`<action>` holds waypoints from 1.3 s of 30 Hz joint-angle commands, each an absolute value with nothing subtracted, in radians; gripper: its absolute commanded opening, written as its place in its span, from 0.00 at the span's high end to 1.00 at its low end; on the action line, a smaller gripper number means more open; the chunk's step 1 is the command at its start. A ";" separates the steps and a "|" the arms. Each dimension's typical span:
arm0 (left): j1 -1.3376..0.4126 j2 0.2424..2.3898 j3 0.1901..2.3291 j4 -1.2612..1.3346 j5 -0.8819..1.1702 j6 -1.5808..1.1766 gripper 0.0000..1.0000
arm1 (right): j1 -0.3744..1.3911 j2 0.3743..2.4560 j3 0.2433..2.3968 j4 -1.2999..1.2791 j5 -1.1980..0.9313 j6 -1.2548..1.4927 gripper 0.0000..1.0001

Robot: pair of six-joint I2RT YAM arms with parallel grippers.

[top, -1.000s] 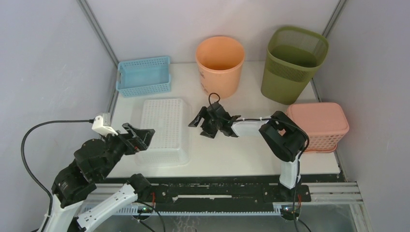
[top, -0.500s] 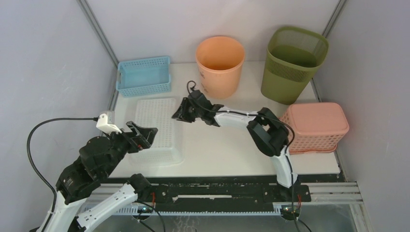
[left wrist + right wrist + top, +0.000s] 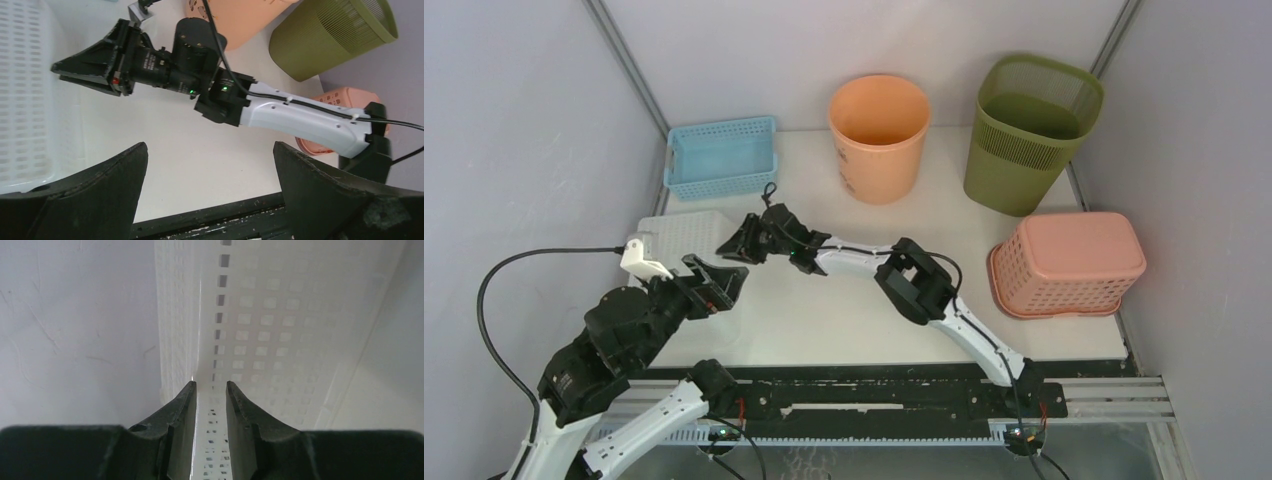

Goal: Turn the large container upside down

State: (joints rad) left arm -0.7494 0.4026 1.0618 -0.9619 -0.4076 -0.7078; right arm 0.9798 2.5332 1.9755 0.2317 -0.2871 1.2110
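Note:
The large container is a white perforated basket point(image 3: 676, 232) at the table's left, partly hidden behind my left arm. In the right wrist view its thin white wall point(image 3: 212, 365) runs straight between the fingers. My right gripper point(image 3: 736, 243) reaches far left and is shut on that right-hand wall point(image 3: 210, 390). The left wrist view shows the same basket point(image 3: 25, 100) with the right gripper point(image 3: 75, 67) at its edge. My left gripper point(image 3: 716, 282) hovers just in front of the basket, open with nothing between its fingers point(image 3: 210, 150).
A blue basket point(image 3: 721, 157) sits at the back left, an orange bucket point(image 3: 879, 135) at the back middle and a green mesh bin point(image 3: 1029, 130) at the back right. A pink basket point(image 3: 1069, 262) lies upside down at the right. Grey walls close in both sides.
The right arm stretched left, its jaws closed onto the white basket's right wall, and the basket shifted left toward the side wall. The left arm barely moved.

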 commanded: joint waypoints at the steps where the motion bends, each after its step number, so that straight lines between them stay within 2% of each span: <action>1: -0.742 0.402 1.062 -0.951 -0.403 -0.714 0.00 | 1.012 2.636 2.142 0.354 -0.267 1.306 0.64; 4: -0.742 0.405 1.066 -0.951 -0.406 -0.715 0.00 | 1.023 2.689 2.233 0.376 -0.267 1.298 0.64; 6: -0.742 0.408 1.073 -0.954 -0.406 -0.715 0.00 | 1.020 2.674 2.209 0.401 -0.263 1.285 0.61; 13: -0.742 0.411 1.090 -0.952 -0.404 -0.716 0.00 | 0.948 2.336 1.798 0.469 -0.246 1.126 0.43; 18: -0.742 0.429 1.114 -0.960 -0.412 -0.699 0.00 | 0.868 2.007 1.566 0.171 -0.254 0.891 0.37; 24: -0.742 0.449 1.058 -0.917 -0.437 -0.702 0.00 | 0.797 1.646 1.254 -0.291 0.016 0.622 0.33; 28: -0.742 0.534 0.966 -0.823 -0.378 -0.720 0.00 | 0.689 1.443 0.974 -0.368 0.045 0.604 0.33; 31: -0.742 0.605 0.922 -0.772 -0.376 -0.726 0.00 | 0.600 1.334 0.862 -0.398 0.071 0.609 0.33; 39: -0.712 0.696 0.780 -0.670 -0.389 -0.772 0.00 | 0.333 1.190 0.736 -0.523 0.115 0.614 0.33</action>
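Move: The white container, already upside down, has its middle about 11 cm left of the right hand and 5 cm nearer the base, roughly 4 cm lower; the fingertips are at its right wall. From that hand the blue basket stands some 22 cm ahead and 4 cm left, the orange bin 17 cm ahead and 34 cm right, the upturned pink basket 74 cm right and 4 cm back. From the left hand the container lies about 12 cm ahead, 16 cm left and 25 cm below. The right fingertips keep pushing the white container's right wall about 4 cm to the left, then come free and the hand swings some 50 cm right towards the pink basket, arching up and back down, drawing back slightly, its fingers opening wider and tipping steeply down. Late on, the open left hand sinks about 10 cm while easing forward and right. ##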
